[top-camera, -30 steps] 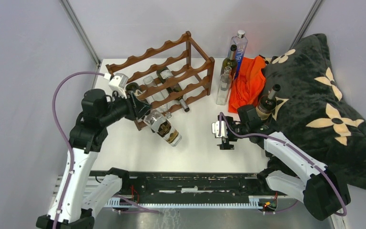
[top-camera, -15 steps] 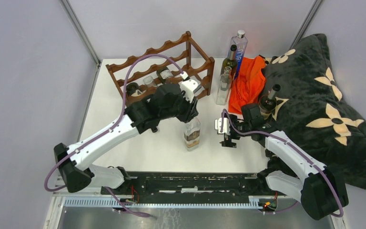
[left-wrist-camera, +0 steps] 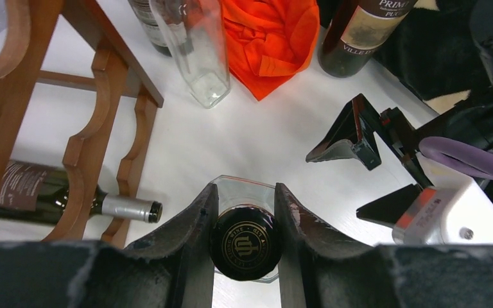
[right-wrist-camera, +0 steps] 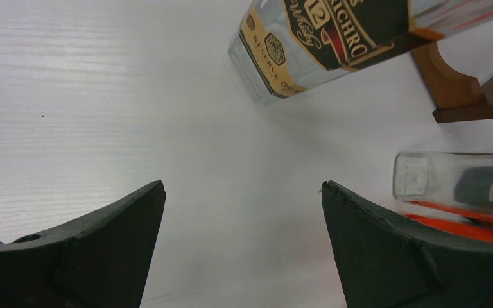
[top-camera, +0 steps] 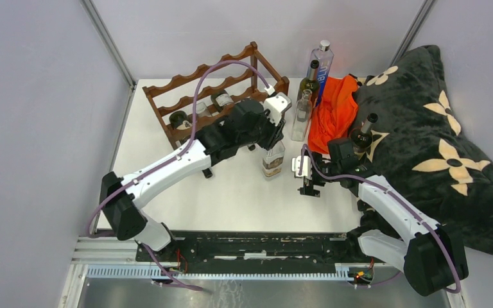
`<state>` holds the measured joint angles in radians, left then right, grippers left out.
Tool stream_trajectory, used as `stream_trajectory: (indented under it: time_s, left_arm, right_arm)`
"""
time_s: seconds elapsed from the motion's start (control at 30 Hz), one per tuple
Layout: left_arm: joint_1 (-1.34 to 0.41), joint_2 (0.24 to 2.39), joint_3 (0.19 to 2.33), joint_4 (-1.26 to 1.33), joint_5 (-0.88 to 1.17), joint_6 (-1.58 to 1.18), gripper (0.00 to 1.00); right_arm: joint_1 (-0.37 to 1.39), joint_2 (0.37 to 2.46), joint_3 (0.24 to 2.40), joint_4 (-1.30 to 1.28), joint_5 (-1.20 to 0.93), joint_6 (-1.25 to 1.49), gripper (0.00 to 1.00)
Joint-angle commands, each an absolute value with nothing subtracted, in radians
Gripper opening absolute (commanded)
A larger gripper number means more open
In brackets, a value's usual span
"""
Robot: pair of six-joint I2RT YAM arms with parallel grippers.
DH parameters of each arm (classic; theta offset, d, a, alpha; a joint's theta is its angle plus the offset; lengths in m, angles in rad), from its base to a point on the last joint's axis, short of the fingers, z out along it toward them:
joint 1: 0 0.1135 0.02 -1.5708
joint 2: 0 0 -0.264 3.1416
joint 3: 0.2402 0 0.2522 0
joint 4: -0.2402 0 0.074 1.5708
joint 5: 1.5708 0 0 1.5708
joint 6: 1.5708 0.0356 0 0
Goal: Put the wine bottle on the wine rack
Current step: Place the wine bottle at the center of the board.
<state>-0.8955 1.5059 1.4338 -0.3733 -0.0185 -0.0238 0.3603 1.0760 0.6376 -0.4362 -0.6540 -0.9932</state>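
Note:
My left gripper [top-camera: 271, 142] is shut on the black cap [left-wrist-camera: 245, 240] of the wine bottle [top-camera: 273, 160], a clear square bottle with a tan and black label. It hangs upright from the fingers, its base at or just above the white table [top-camera: 231, 199]; which, I cannot tell. The wine rack [top-camera: 231, 67], reddish-brown with wavy rails, stands behind and to the left of it, with its end post [left-wrist-camera: 96, 122] in the left wrist view. My right gripper [top-camera: 307, 183] is open just right of the bottle, nothing between its fingers [right-wrist-camera: 103, 244], and the bottle's label [right-wrist-camera: 321, 38] shows ahead.
Dark bottles [top-camera: 221, 99] lie in the rack's lower tiers. Three bottles [top-camera: 308, 80] stand right of the rack beside an orange cloth [top-camera: 334, 112]. A dark flowered blanket [top-camera: 423, 141] covers the right side, with a dark bottle [top-camera: 361, 136] standing against it.
My left arm has swung the bottle from the rack's front left corner across to the right, turning it from tilted to upright. The right gripper shifted slightly right and stayed open.

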Motion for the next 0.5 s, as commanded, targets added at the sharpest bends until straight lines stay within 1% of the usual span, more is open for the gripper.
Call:
stream_trajectory:
  time_s: [0.0,0.1,0.17,0.2,0.23,0.37,0.47]
  left_arm:
    - [-0.9,1.528,1.527,-0.164,0.03,0.031,0.02]
    - [-0.899,1.557,1.528,-0.149,0.047,0.035,0.02]
    - [-0.899,1.57,1.529,-0.144,0.054,0.035,0.08]
    - [-0.899,1.576,1.529,-0.142,0.055,0.032,0.13]
    - [-0.899,1.579,1.53,-0.142,0.052,0.03,0.19]
    - [-0.899,1.572,1.52,-0.144,0.005,0.004,0.56]
    - [-0.899,1.54,1.498,-0.139,-0.049,-0.031,0.79]
  right_arm:
    - [0.346,1.056,0.683,-0.435,-0.673,-1.005,0.98]
    - [0.338,1.052,0.683,-0.436,-0.684,-1.006,0.98]
    - [0.336,1.054,0.683,-0.439,-0.689,-1.007,0.98]
    - [0.333,1.053,0.684,-0.44,-0.69,-1.008,0.98]
    - [0.332,1.054,0.684,-0.44,-0.69,-1.008,0.98]
    - [0.329,1.054,0.686,-0.446,-0.699,-1.011,0.98]
    - [0.326,1.055,0.686,-0.449,-0.704,-1.013,0.98]
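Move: The left hand holds the wine bottle by its cap, its landing spot on the board about 3 cm right, 1 cm ahead and some 24 cm below. From this hand, the clear bottle stands roughly 14 cm ahead and 10 cm right, the rack's right end 15 cm ahead and 3 cm right, the right gripper 5 cm back and 11 cm right. From the right hand, the wine bottle is about 11 cm left and 5 cm ahead. The left hand carries the wine bottle about 3 cm right, lowering it to the board, then opens, letting go. ##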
